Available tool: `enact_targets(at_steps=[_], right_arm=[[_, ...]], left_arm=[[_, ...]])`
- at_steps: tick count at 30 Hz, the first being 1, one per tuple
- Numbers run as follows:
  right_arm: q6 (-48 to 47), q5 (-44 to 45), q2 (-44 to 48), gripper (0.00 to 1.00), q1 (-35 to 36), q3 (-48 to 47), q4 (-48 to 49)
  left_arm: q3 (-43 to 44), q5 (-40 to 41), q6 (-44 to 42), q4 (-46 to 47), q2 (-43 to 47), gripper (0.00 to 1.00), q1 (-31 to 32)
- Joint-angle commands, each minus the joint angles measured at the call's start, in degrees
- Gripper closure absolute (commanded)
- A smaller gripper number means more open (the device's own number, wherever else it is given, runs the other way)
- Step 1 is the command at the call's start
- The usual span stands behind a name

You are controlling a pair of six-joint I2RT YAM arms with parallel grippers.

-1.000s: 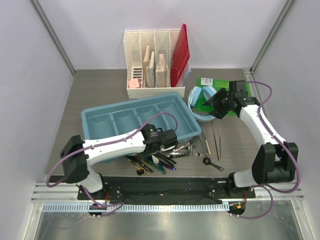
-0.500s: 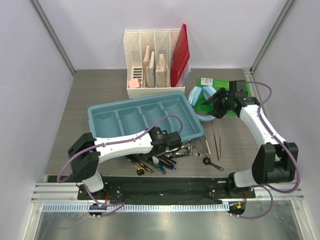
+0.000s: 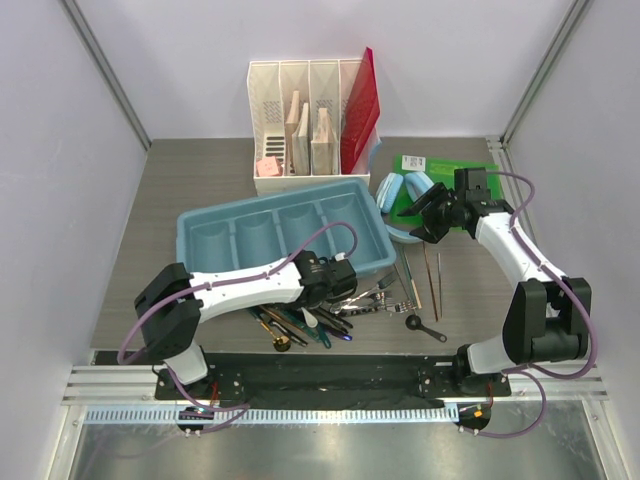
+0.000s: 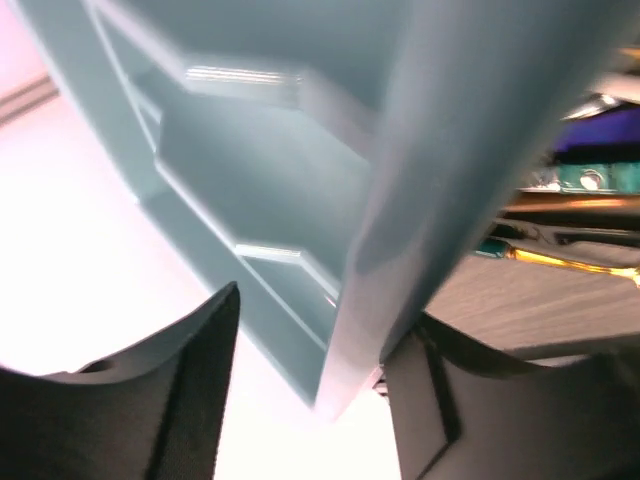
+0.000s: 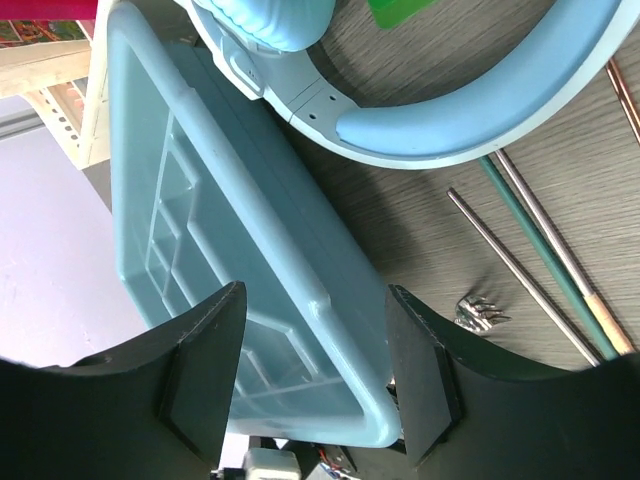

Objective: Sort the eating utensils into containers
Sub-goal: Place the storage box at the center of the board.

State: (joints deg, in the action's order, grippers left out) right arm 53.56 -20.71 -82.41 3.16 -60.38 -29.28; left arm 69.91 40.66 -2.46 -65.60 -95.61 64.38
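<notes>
The light blue tray (image 3: 262,238), with its four long containers, lies mid-table. My left gripper (image 3: 338,276) is at its near wall. In the left wrist view the left gripper (image 4: 310,400) straddles the tray wall (image 4: 430,180), open, with a gap on the left side. The eating utensils lie in a pile (image 3: 318,318) in front of the tray, with forks (image 3: 385,294), chopsticks (image 3: 432,272) and a dark spoon (image 3: 426,328) to the right. My right gripper (image 3: 422,216) hovers open and empty over the tray's right end (image 5: 210,260), near chopsticks (image 5: 545,255) and fork tines (image 5: 481,314).
Light blue headphones (image 3: 404,198) lie beside the tray's right end, and their band (image 5: 470,125) fills the top of the right wrist view. A green packet (image 3: 440,168) sits behind them. A white file organizer (image 3: 300,130) with a red folder (image 3: 361,108) stands at the back.
The tray has slid to the right and turned straighter, pulled by the left arm. The left jaws have opened off its wall. The right gripper dipped slightly toward the tray.
</notes>
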Motion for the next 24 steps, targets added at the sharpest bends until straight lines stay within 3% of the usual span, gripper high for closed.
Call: enact_targets(at_steps=[1, 6, 11, 24], right_arm=[[0.1, -2.1, 0.1, 0.37, 0.2, -0.2, 2.1], [0.2, -2.9, 0.1, 0.37, 0.3, 0.4, 3.2], [0.3, -4.2, -0.7, 0.37, 0.3, -0.2, 4.1], [0.3, -7.6, -2.9, 0.37, 1.2, -5.2, 4.8]], left_arm=[[1.3, 9.4, 2.2, 0.0, 0.8, 0.38, -0.2], [3.2, 15.3, 10.6, -4.4, -0.4, 0.29, -0.6], [3.7, 15.6, 18.5, -8.8, -1.0, 0.23, -0.9], [2.3, 14.3, 17.9, -7.3, -3.5, 0.2, -5.3]])
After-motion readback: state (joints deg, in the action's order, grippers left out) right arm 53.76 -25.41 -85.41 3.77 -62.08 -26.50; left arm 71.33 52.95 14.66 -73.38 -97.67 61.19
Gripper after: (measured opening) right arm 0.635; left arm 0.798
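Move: The storage box's middle lies about 9 cm ahead of my left hand, neither left nor right, some 5 cm lower; its near rim stands between my part-open fingers. The spoon pile is about 8 cm back and 2 cm to my right, the forks 4 cm back and 20 cm right, both some 9 cm below; the white organizer is 27 cm ahead and 8 cm right. From my right hand, the box's middle is about 28 cm left, 5 cm back and 8 cm lower. I open my left fingers wider and free them from the box's near rim. The hand first rises 2 to 3 cm and drifts left, then goes on left along that rim, about 3.5 cm in all and slightly forward. As it goes, the fingers tip up about 15 degrees and swing counter-clockwise by as much. ##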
